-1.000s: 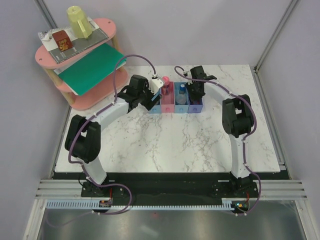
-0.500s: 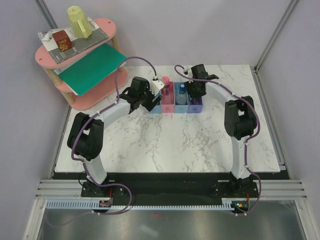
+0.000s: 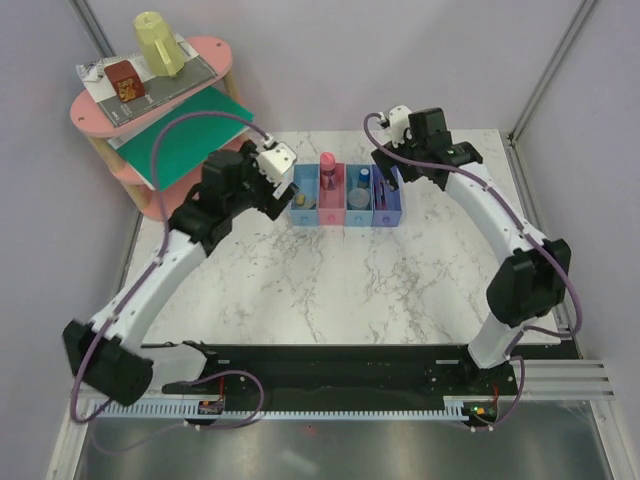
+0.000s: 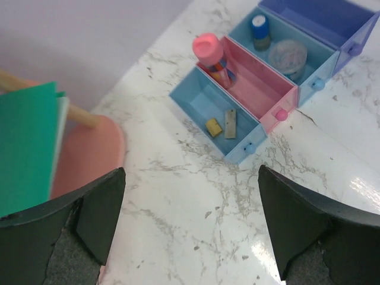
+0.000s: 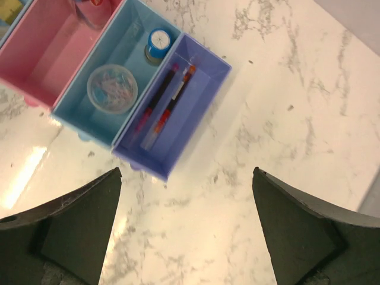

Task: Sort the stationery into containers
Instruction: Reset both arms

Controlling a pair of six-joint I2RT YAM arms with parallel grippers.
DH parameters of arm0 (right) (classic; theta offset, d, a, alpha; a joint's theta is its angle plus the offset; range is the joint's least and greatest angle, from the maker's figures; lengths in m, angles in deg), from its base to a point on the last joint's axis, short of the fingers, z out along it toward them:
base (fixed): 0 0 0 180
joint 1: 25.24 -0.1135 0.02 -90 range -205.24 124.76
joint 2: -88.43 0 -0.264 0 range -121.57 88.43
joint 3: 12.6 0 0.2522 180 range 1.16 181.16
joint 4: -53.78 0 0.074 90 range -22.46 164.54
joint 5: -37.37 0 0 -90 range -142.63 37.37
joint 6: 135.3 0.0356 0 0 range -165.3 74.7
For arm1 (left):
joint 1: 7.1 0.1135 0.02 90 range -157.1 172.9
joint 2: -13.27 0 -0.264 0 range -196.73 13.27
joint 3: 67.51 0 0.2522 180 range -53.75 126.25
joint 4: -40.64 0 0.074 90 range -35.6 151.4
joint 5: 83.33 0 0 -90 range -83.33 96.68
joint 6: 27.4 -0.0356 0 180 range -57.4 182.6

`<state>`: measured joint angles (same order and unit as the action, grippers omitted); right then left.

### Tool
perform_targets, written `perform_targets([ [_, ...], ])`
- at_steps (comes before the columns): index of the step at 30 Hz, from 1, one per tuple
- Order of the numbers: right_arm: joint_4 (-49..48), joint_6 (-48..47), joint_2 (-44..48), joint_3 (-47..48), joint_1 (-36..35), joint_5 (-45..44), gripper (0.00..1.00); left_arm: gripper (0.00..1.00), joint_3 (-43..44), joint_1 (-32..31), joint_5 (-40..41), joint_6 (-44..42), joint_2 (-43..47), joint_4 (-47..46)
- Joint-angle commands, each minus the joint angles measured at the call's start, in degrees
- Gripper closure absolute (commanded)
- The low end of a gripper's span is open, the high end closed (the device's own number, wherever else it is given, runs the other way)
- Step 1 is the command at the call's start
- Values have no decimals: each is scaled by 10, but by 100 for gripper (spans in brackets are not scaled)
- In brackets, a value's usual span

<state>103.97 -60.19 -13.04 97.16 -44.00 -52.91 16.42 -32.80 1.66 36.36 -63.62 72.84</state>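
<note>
The containers [image 3: 345, 217] are four joined bins at the table's back middle. The left light blue bin [image 4: 196, 98] holds two tan blocks [image 4: 214, 126]. A pink-capped tube [image 4: 209, 50] stands in the pink bin [image 4: 255, 89]. The second light blue bin [image 5: 127, 56] holds a blue-capped bottle [image 5: 158, 43]. Two red pens [image 5: 163, 110] lie in the purple bin [image 5: 190, 113]. My left gripper [image 4: 191, 172] hangs open above bare table, left of and nearer than the bins. My right gripper [image 5: 187, 172] hangs open over the marble just right of the purple bin. Both hold nothing.
A clear jar of paper clips [image 5: 111, 89] sits in the bottle's bin. At the back left, a pink three-tier shelf [image 3: 215, 50] carries a yellow cup [image 3: 158, 42], a brown box [image 3: 125, 80] and a green sheet [image 3: 180, 135]. The green sheet [image 4: 27, 142] is close on my left gripper's left.
Both arms have lifted and drawn away from the bins, the left leftwards and the right rightwards. The right jaws have spread from nearly shut to wide; the left jaws widened slightly.
</note>
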Motion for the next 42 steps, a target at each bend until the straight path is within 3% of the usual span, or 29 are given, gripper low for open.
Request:
perform_targets([
  [1,69,-49,115,-24,2,-19,2,0,-38,8,5,0,167,77],
  [6,156,-91,233,-28,4,-25,2,0,-18,8,-1,7,261,189],
  [14,238,-102,387,-46,2,-3,2,0,-21,9,-31,65,373,236],
  [42,253,-72,414,-45,2,41,2,0,-13,11,-35,72,386,239],
])
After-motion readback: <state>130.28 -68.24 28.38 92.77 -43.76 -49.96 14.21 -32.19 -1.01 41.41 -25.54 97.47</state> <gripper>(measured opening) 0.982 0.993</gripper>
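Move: The left blue container, holding the small eraser blocks, lies about 10 cm ahead of the left hand, 7 cm to its right and some 25 cm below; the pink one is level with that, 14 cm to the hand's right. The purple container with the two markers is about 3 cm ahead of the right hand, 3 cm to its left and 19 cm below; the right blue one stands level with it, 10 cm to the hand's left. The filled containers are left behind untouched as both empty, wide-open hands pull away together. The right swings back about 21 cm, up 15 and somewhat to its right; the left goes back some 17 cm, up 9 and a little left. Both go quickly, with fingertips tipping up about 10 degrees, then hover nearly still. ##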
